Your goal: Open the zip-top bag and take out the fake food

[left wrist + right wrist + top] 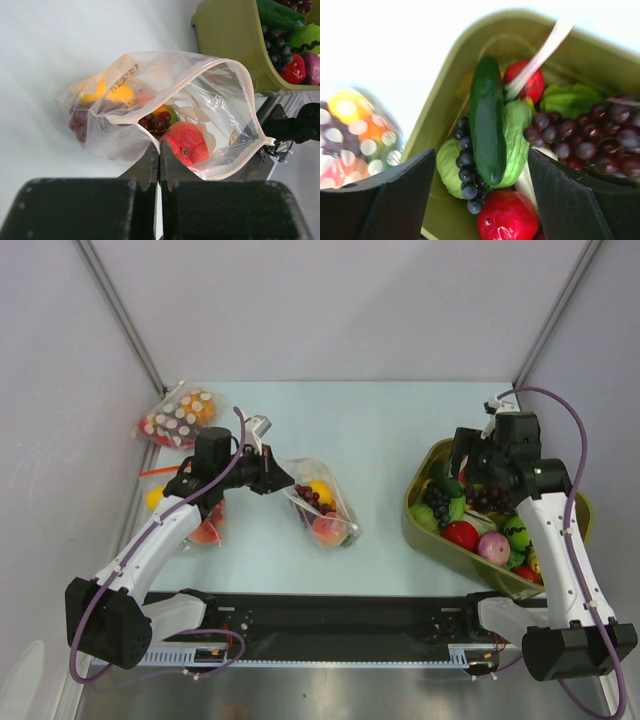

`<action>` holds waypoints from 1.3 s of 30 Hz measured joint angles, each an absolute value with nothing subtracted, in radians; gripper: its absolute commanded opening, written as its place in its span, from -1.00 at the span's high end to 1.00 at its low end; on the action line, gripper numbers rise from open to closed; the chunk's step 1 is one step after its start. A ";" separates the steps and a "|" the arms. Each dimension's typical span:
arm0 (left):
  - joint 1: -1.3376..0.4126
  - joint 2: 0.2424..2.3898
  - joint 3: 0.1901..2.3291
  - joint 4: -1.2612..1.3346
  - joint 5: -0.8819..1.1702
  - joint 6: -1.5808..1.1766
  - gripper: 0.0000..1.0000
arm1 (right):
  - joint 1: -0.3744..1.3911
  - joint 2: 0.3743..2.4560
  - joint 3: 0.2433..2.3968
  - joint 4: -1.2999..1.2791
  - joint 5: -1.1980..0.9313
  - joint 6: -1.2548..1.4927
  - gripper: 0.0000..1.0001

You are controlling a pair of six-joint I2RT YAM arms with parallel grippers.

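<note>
The zip-top bag (322, 502) lies left of the table's middle, clear with white dots. In the left wrist view the zip-top bag (165, 105) gapes wide at its mouth. Inside it is fake food: a pink-orange peach (187, 142), dark grapes (155, 122) and an orange-yellow fruit (112, 92). My left gripper (283, 480) (160, 150) is shut on the near rim of the bag's mouth. My right gripper (472, 462) (481, 155) hangs open over the olive bin, holding nothing. A dark green cucumber (487, 120) lies in the bin below its fingers.
The olive-green bin (420, 525) at the right holds several plastic fruits and vegetables. A dotted bag with red and orange pieces (180, 415) sits at the far left. Another clear bag (205, 528) lies under my left arm. Grey walls close in both sides.
</note>
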State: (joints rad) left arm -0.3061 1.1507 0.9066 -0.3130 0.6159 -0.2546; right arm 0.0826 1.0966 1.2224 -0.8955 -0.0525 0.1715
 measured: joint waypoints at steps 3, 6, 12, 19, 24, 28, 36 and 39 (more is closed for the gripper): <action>-0.306 1.151 0.907 -0.313 0.616 -0.255 0.99 | 0.089 1.071 1.277 -0.904 -0.041 0.158 -0.61; -0.306 1.151 0.907 -0.313 0.616 -0.255 0.99 | 0.121 1.050 1.337 -0.907 -0.040 0.148 -0.61; -0.305 1.151 0.907 -0.313 0.617 -0.255 0.99 | 0.345 1.049 1.415 -0.862 -0.079 0.145 -0.58; -0.305 1.151 0.907 -0.313 0.629 -0.255 0.99 | 0.684 1.225 1.437 -0.771 -0.112 0.136 -0.21; -0.305 1.151 0.907 -0.313 0.632 -0.255 1.00 | 0.804 1.374 1.439 -0.683 -0.171 0.138 -0.09; -0.305 1.151 0.907 -0.313 0.632 -0.255 0.99 | 0.859 1.462 1.453 -0.638 -0.196 0.138 -0.08; -0.305 1.151 0.907 -0.313 0.633 -0.255 0.99 | 0.877 1.570 1.482 -0.593 -0.181 0.138 -0.03; -0.305 1.151 0.907 -0.313 0.634 -0.255 0.99 | 0.878 1.613 1.486 -0.586 -0.172 0.138 -0.04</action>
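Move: The grapes in the open bag lie about 34 cm to the left of my right hand, level with it fore and aft and some 10 cm lower. The yellow fruit is about 3 cm beyond them and 2 cm to their right; the red fruit is some 6 cm nearer me and 4 cm to their right. The cucumber lies in the bin, about 3 cm ahead, 3 cm left and 12 cm below my right hand. From my left hand, the grapes are 5 cm right, 1 cm back and 8 cm down. My empty right hand lifts nearly 10 cm clear of the bin, then swings about 32 cm left and comes down again over the bag's mouth, to just above the grapes. On the way I turn it some 50 degrees counter-clockwise and narrow the wide-open fingers to about half. My left hand stays put, still pinching the bag's rim. ##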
